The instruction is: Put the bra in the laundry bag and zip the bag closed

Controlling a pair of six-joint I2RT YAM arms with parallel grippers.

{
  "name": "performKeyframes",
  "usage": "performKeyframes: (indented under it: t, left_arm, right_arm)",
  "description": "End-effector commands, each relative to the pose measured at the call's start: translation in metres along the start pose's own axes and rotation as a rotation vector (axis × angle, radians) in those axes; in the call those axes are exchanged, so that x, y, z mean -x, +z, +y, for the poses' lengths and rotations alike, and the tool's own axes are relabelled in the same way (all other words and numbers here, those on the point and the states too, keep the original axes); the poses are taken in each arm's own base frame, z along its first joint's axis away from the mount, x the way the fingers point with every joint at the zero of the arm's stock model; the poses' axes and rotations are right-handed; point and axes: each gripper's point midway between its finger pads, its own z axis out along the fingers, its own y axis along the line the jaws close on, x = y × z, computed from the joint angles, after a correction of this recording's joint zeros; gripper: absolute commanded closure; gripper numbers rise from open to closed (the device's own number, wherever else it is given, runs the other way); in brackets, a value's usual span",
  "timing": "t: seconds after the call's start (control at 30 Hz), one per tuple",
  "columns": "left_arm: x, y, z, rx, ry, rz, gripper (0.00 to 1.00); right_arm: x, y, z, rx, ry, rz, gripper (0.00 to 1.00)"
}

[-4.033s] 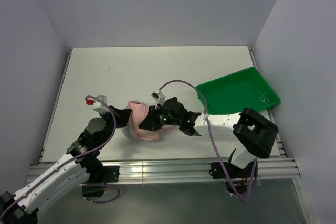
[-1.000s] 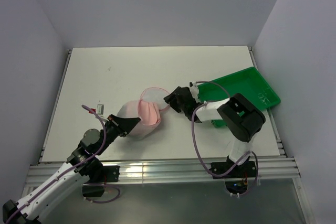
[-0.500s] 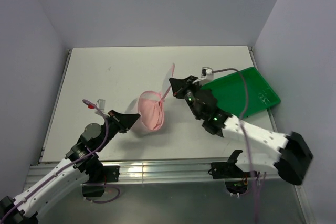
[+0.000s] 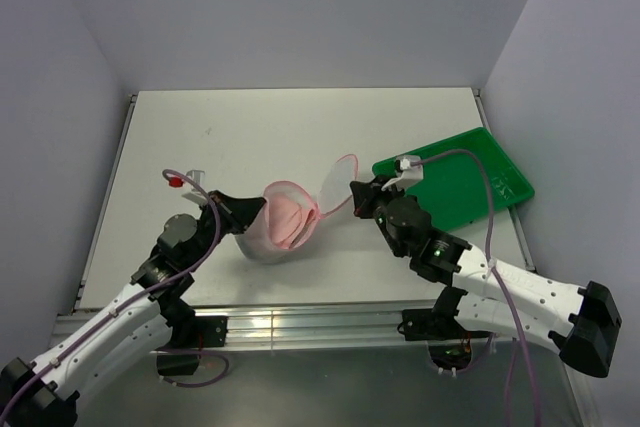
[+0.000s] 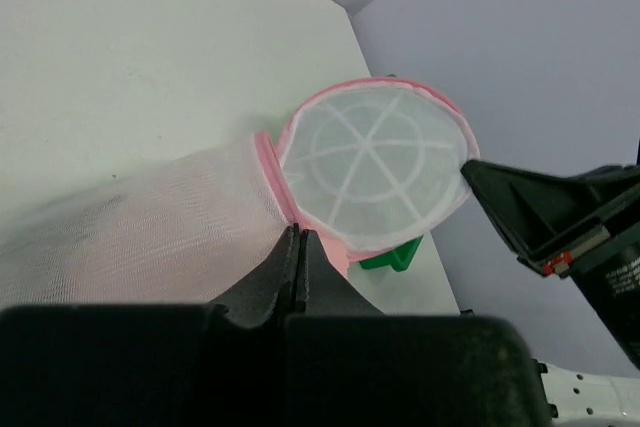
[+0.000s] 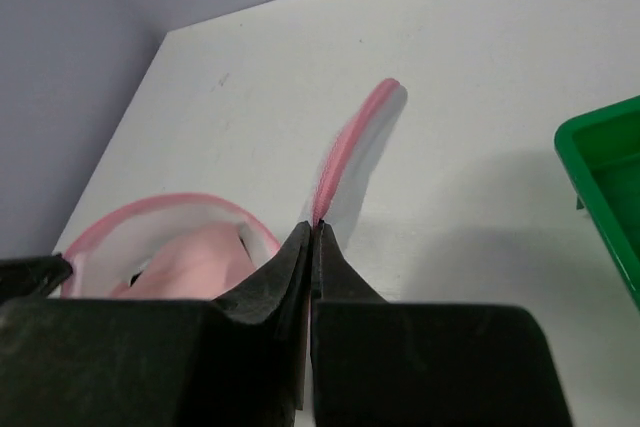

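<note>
The laundry bag [image 4: 262, 239], white mesh with a pink zipper rim, is held up over mid-table, mouth facing up. The pale pink bra [image 4: 286, 218] is bunched inside it, also showing in the right wrist view [image 6: 190, 255]. My left gripper [image 4: 262, 206] is shut on the bag's pink rim [image 5: 268, 172] at the mouth's left side. The round lid [image 4: 336, 181] stands open, flat-on in the left wrist view [image 5: 372, 162] and edge-on in the right wrist view [image 6: 362, 142]. My right gripper [image 4: 353, 190] is shut on the lid's pink zipper edge [image 6: 335, 169].
A green plastic tray [image 4: 455, 179] sits at the right side of the table, just behind my right arm; its corner shows in the right wrist view [image 6: 605, 172]. Grey walls close in the table at the back and sides.
My right gripper went from open to shut on the lid's edge, and the right arm swung round. The lid has since come higher and rightward. The left gripper kept its hold.
</note>
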Motion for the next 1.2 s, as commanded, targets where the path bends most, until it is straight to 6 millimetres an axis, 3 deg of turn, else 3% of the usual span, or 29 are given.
performKeyframes:
  t: [0.0, 0.03, 0.07, 0.23, 0.3, 0.4, 0.43, 0.5, 0.7, 0.77, 0.87, 0.9, 0.97, 1.03, 1.07, 1.13, 1.17]
  left_arm:
    - [0.017, 0.009, -0.02, -0.072, 0.034, -0.038, 1.0]
    - [0.014, 0.013, -0.017, -0.073, 0.014, -0.026, 1.0]
    - [0.012, 0.014, -0.018, -0.087, 0.002, -0.019, 1.0]
    - [0.034, 0.025, -0.04, -0.125, 0.06, -0.042, 1.0]
    - [0.04, 0.023, -0.045, -0.132, 0.06, -0.064, 1.0]
    - [0.033, 0.024, -0.027, -0.068, 0.077, -0.043, 1.0]
    - [0.031, 0.025, -0.011, -0.006, 0.078, -0.044, 1.0]
    - [0.025, 0.023, 0.0, 0.012, 0.061, -0.04, 1.0]
    - [0.022, 0.023, 0.012, 0.053, 0.081, -0.033, 1.0]
    - [0.018, 0.023, 0.004, -0.004, 0.056, -0.03, 1.0]
    - [0.013, 0.032, -0.005, -0.032, 0.07, 0.026, 1.0]
    - [0.006, 0.039, 0.0, -0.02, 0.067, 0.055, 1.0]
    - [-0.002, 0.043, -0.005, -0.062, 0.04, 0.079, 1.0]
    - [0.0, 0.054, -0.012, -0.1, 0.018, 0.071, 1.0]
    - [0.004, 0.059, -0.019, -0.113, 0.023, 0.071, 1.0]
    - [0.001, 0.066, -0.016, -0.106, 0.03, 0.086, 1.0]
    - [-0.003, 0.065, -0.012, -0.102, 0.024, 0.087, 1.0]
  right_arm:
    - [0.004, -0.009, -0.003, 0.045, 0.015, -0.057, 1.0]
    - [-0.008, -0.007, -0.015, -0.014, -0.02, -0.018, 1.0]
    - [-0.007, -0.007, -0.016, -0.032, -0.022, -0.008, 1.0]
    - [0.041, -0.029, 0.026, 0.169, 0.024, -0.124, 1.0]
    - [0.048, -0.035, 0.035, 0.215, 0.01, -0.132, 1.0]
    - [0.027, -0.032, 0.032, 0.222, -0.013, -0.089, 1.0]
    - [0.008, -0.024, 0.025, 0.185, -0.045, -0.04, 1.0]
    - [0.001, -0.02, 0.022, 0.149, -0.065, -0.002, 1.0]
    - [0.017, -0.024, 0.026, 0.153, -0.076, -0.036, 1.0]
    - [0.016, -0.03, 0.02, 0.155, -0.12, -0.039, 1.0]
    - [0.034, -0.04, 0.031, 0.219, -0.17, -0.061, 1.0]
    - [0.03, -0.04, 0.031, 0.215, -0.209, -0.026, 1.0]
    - [0.045, -0.047, 0.051, 0.279, -0.234, -0.023, 1.0]
    - [0.038, -0.052, 0.066, 0.335, -0.272, 0.021, 1.0]
    - [0.04, -0.058, 0.086, 0.422, -0.282, 0.039, 1.0]
    - [0.004, -0.053, 0.105, 0.487, -0.35, 0.172, 1.0]
    - [-0.003, -0.06, 0.128, 0.586, -0.375, 0.228, 1.0]
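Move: The bag's open mouth, with the pink bra inside, lies about 13 cm left of the right hand, 4 cm back and 5 cm below; that hand already pinches the round lid, whose middle is some 3 cm left, 2 cm ahead and 2 cm below. The green basket is roughly 26 cm right, 10 cm ahead and 20 cm lower. For the left hand, still gripping the rim, the mouth's middle is about 6 cm right, 2 cm back and 4 cm below. The lid, kept pinched, bobs down and up with the right hand, then is drawn up, back and left towards the rim's left-hand grip, roughly 5 cm each way, the wrist turning some 25 degrees counter-clockwise. The left hand keeps the rim pinched, creeps forward with small up-and-down bobs, then lowers it and takes it rightward, finishing forward-right and lower. ##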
